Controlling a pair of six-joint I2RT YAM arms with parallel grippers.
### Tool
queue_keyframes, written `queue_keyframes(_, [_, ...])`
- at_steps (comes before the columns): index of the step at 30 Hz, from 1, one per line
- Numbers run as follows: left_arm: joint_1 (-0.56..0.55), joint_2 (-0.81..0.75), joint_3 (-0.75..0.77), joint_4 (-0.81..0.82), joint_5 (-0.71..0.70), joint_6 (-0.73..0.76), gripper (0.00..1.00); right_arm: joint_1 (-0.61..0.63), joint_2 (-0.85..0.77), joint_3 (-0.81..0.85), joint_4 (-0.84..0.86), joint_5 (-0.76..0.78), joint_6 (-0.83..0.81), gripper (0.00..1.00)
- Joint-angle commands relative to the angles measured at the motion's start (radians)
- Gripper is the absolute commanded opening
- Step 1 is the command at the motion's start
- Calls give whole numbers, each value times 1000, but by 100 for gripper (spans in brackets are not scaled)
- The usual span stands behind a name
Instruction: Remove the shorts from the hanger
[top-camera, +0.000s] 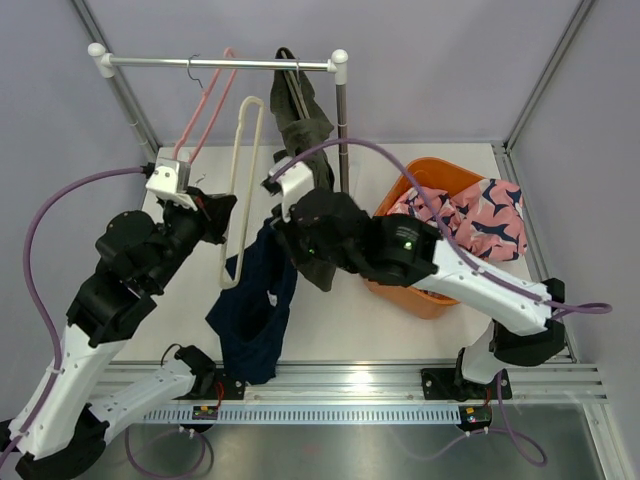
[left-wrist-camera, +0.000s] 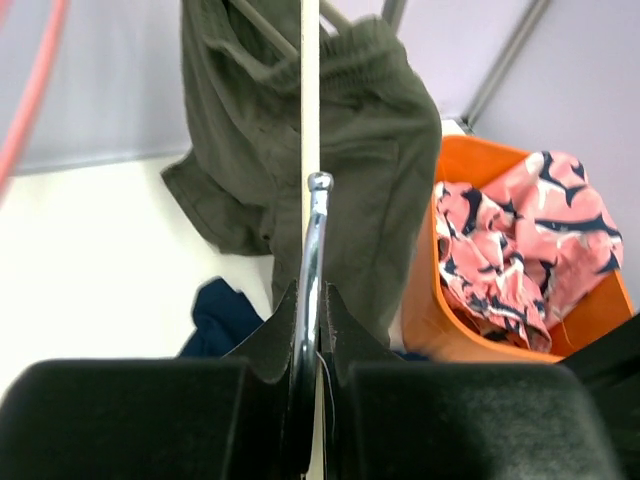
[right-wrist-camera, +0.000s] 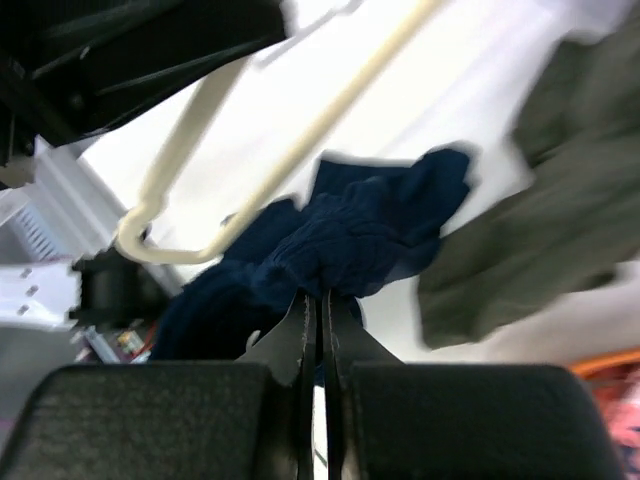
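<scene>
My left gripper (top-camera: 226, 211) (left-wrist-camera: 312, 290) is shut on the chrome hook (left-wrist-camera: 314, 230) of a cream hanger (top-camera: 238, 180), holding it off the rail. My right gripper (top-camera: 281, 222) (right-wrist-camera: 322, 295) is shut on a bunched fold of the dark navy shorts (top-camera: 252, 315) (right-wrist-camera: 350, 240). They dangle beside the hanger's lower end (right-wrist-camera: 150, 235); I cannot tell whether they still touch it. The olive green shorts (top-camera: 303, 115) (left-wrist-camera: 330, 130) hang on a hanger from the rail. The pink patterned shorts (top-camera: 478, 215) (left-wrist-camera: 520, 240) lie in the orange basket (top-camera: 425, 298) (left-wrist-camera: 455, 330).
A white rail (top-camera: 220, 63) on posts spans the back, with a bare pink hanger (top-camera: 205, 110) on its left part. The rail's right post (top-camera: 345, 150) stands between the olive shorts and the basket. The aluminium front edge (top-camera: 380, 375) runs by the arm bases.
</scene>
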Motion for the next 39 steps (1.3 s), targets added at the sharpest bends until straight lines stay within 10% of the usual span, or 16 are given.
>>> queue_keyframes(1, [-4, -15, 82, 51, -66, 34, 0, -2, -156, 149, 34, 252, -145, 0])
queue_keyframes(13, [-4, -37, 29, 31, 32, 4, 0, -115, -367, 90, 1000, 596, -998, 0])
queue_keyframes(23, [-4, -23, -8, 50, 60, 17, 0, -652, -16, 640, 548, 383, -673, 0])
queue_keyframes(39, [-4, -21, -56, 56, 75, 22, 0, -751, 83, 689, 420, 186, -417, 0])
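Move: Some 35 cm to the right of the right hand, which already holds the navy shorts, and about 13 cm farther out lies the middle of the orange basket, roughly 30 cm lower. The olive shorts hang about 22 cm ahead and 7 cm to the right, 10 cm below; the bare white hanger is about 5 cm left and 7 cm ahead, slightly higher. From the left hand the basket lies about 42 cm right, 8 cm ahead, 33 cm below. Swinging the pinched navy shorts up and right, fast, the right hand climbs about 35 cm in front of the rack and olive shorts, then pushes forward while sinking and easing a little left, ending high over the basket's far side. The wrist turns clockwise some 55 degrees as the fingers tip up. The left hand keeps the bare white hanger, rising slightly, then sinking back. ##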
